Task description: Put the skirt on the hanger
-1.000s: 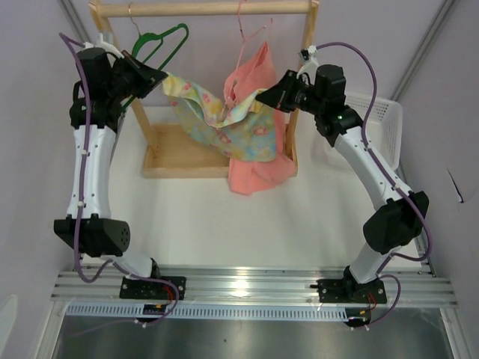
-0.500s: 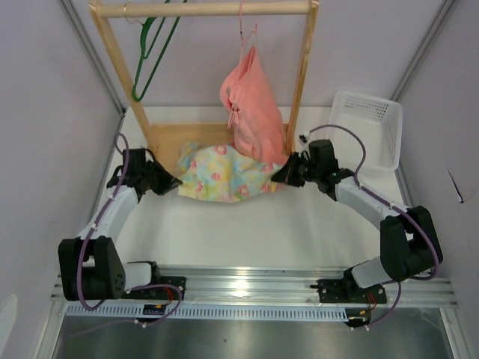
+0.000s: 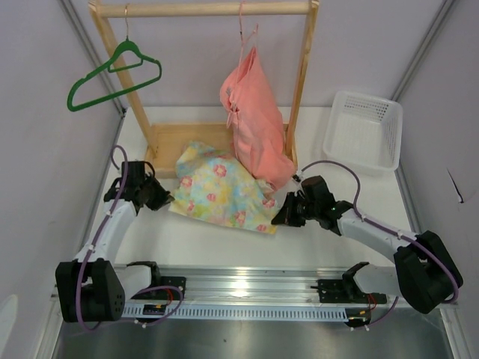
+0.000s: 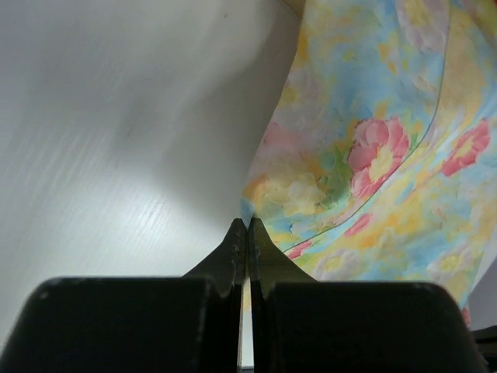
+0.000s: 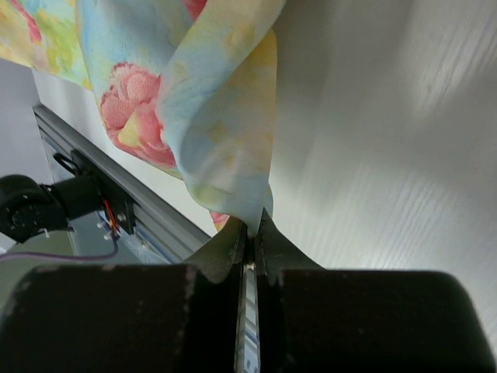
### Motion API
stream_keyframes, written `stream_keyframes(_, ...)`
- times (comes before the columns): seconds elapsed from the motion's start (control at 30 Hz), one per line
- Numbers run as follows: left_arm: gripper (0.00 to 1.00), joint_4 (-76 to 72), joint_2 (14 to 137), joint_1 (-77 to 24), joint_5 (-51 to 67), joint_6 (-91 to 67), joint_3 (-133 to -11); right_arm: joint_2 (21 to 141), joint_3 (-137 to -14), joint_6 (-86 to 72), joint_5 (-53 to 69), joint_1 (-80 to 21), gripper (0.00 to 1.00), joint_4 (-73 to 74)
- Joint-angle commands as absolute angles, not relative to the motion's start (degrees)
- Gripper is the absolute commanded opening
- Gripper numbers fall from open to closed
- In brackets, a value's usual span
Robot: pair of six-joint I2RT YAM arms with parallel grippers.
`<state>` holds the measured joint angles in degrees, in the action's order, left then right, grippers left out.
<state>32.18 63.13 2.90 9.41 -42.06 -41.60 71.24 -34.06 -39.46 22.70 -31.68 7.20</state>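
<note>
The flower-print skirt lies spread on the white table in front of the wooden rack. My left gripper sits low at its left corner, jaws shut with the cloth's tip pinched between them; in the left wrist view the skirt fans out from the left gripper. My right gripper is shut on the near right corner, and the skirt bunches up out of the right gripper. The green hanger hangs from the rack's rod at far left, apart from both grippers.
A wooden rack stands behind the skirt. A salmon-pink garment hangs from its rod, its hem close to the skirt's far right side. A white basket sits at the back right. The aluminium rail runs along the near edge.
Both arms came down from rack height to the table with the skirt stretched between them, then drew nearer; the skirt now rests flat. The green hanger swung round to face the camera.
</note>
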Motion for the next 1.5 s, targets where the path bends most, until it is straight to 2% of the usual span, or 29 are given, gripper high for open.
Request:
stream_keyframes(0.0, 0.02, 36.7, 64.0, 3.3, 4.8, -39.0, -42.9, 69.1, -32.5, -40.7, 21.4, -32.9, 0.01, 8.9)
stream_keyframes(0.1, 0.07, 37.3, 65.0, 3.3, 4.5, -38.7, -42.9, 69.9, -31.9, -40.7, 22.0, -33.7, 0.04, 10.3)
stream_keyframes(0.27, 0.08, 37.3, 65.8, 3.4, 4.7, -39.8, -42.5, 72.3, -32.1, -40.6, 24.6, -37.6, 0.16, 9.5)
stream_keyframes(0.4, 0.18, 36.7, 65.0, 3.4, 5.1, -40.3, -41.8, 74.7, -32.9, -40.2, 24.9, -39.5, 0.24, 8.7)
stream_keyframes(0.43, 0.22, 36.7, 64.9, 3.3, 5.2, -40.3, -41.9, 75.3, -33.0, -40.3, 25.4, -39.8, 0.29, 7.7)
stream_keyframes(0.47, 0.35, 36.8, 64.7, 3.4, 5.3, -40.1, -42.0, 76.3, -33.1, -40.3, 25.5, -40.4, 0.33, 7.6)
stream_keyframes(0.5, 0.39, 37.2, 64.2, 3.4, 4.9, -39.9, -42.2, 76.5, -33.3, -40.3, 25.1, -40.8, 0.36, 7.5)
stream_keyframes(0.53, 0.42, 37.1, 63.7, 3.3, 4.8, -39.7, -42.4, 76.7, -33.7, -40.3, 24.8, -41.0, 0.44, 7.4)
stream_keyframes(0.57, 0.5, 36.7, 63.1, 3.4, 4.9, -39.1, -42.7, 76.6, -33.9, -40.3, 24.5, -41.1, 0.48, 7.4)
stream_keyframes(0.6, 0.57, 37.0, 61.5, 3.4, 4.1, -38.5, -43.7, 76.2, -34.5, -40.3, 23.2, -41.1, 0.57, 8.3)
stream_keyframes(0.73, 0.65, 37.6, 59.5, 3.9, 3.0, -36.0, -46.7, 74.1, -37.3, -39.5, 20.9, -40.9, 0.64, 12.1)
stream_keyframes(0.93, 0.69, 36.5, 55.3, 3.9, 1.7, -31.6, -50.6, 68.4, -41.7, -37.9, 20.1, -38.2, 0.77, 17.8)
stream_keyframes(1.07, 0.71, 35.7, 53.4, 3.9, 0.9, -30.8, -53.8, 64.5, -45.0, -37.4, 19.9, -36.2, 0.81, 21.1)
stream_keyframes(1.3, 0.71, 33.1, 50.9, 3.9, 0.4, -32.6, -61.5, 61.0, -51.4, -34.5, 21.6, -31.6, 0.82, 25.7)
stream_keyframes(1.47, 0.73, 26.2, 48.9, 3.9, 0.7, -29.3, -67.4, 60.2, -53.5, -33.9, 23.9, -29.3, 0.82, 25.4)
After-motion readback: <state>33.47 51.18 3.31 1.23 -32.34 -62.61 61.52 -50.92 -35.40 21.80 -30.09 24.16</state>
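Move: The left hand holds the floral skirt's near left corner just above the table, with the spot where it is set down about 2 cm back, 1 cm left and 3 cm below. The skirt's middle is some 15 cm to the right and 3 cm ahead, and the rack's wooden board about 16 cm ahead and 14 cm right. The right hand grips the near right corner; its spot lies 6 cm back, 2 cm left and 4 cm down, the pink cloth's lower end about 11 cm straight ahead. Both hands, still pinching the skirt's near corners, draw them back towards the bases and down to the table, the right about 6 cm back and 4 cm down while turning slightly counter-clockwise, the left only some 2 cm each way, and there both open wide and let go. Then each lifts clear with its fingers open, the left rising about 22 cm and reaching 5 cm forward as its fingers tip up some 40 degrees, the right rising about 16 cm and going 7 cm forward, with a little drift to its right and its slight turn undone. ##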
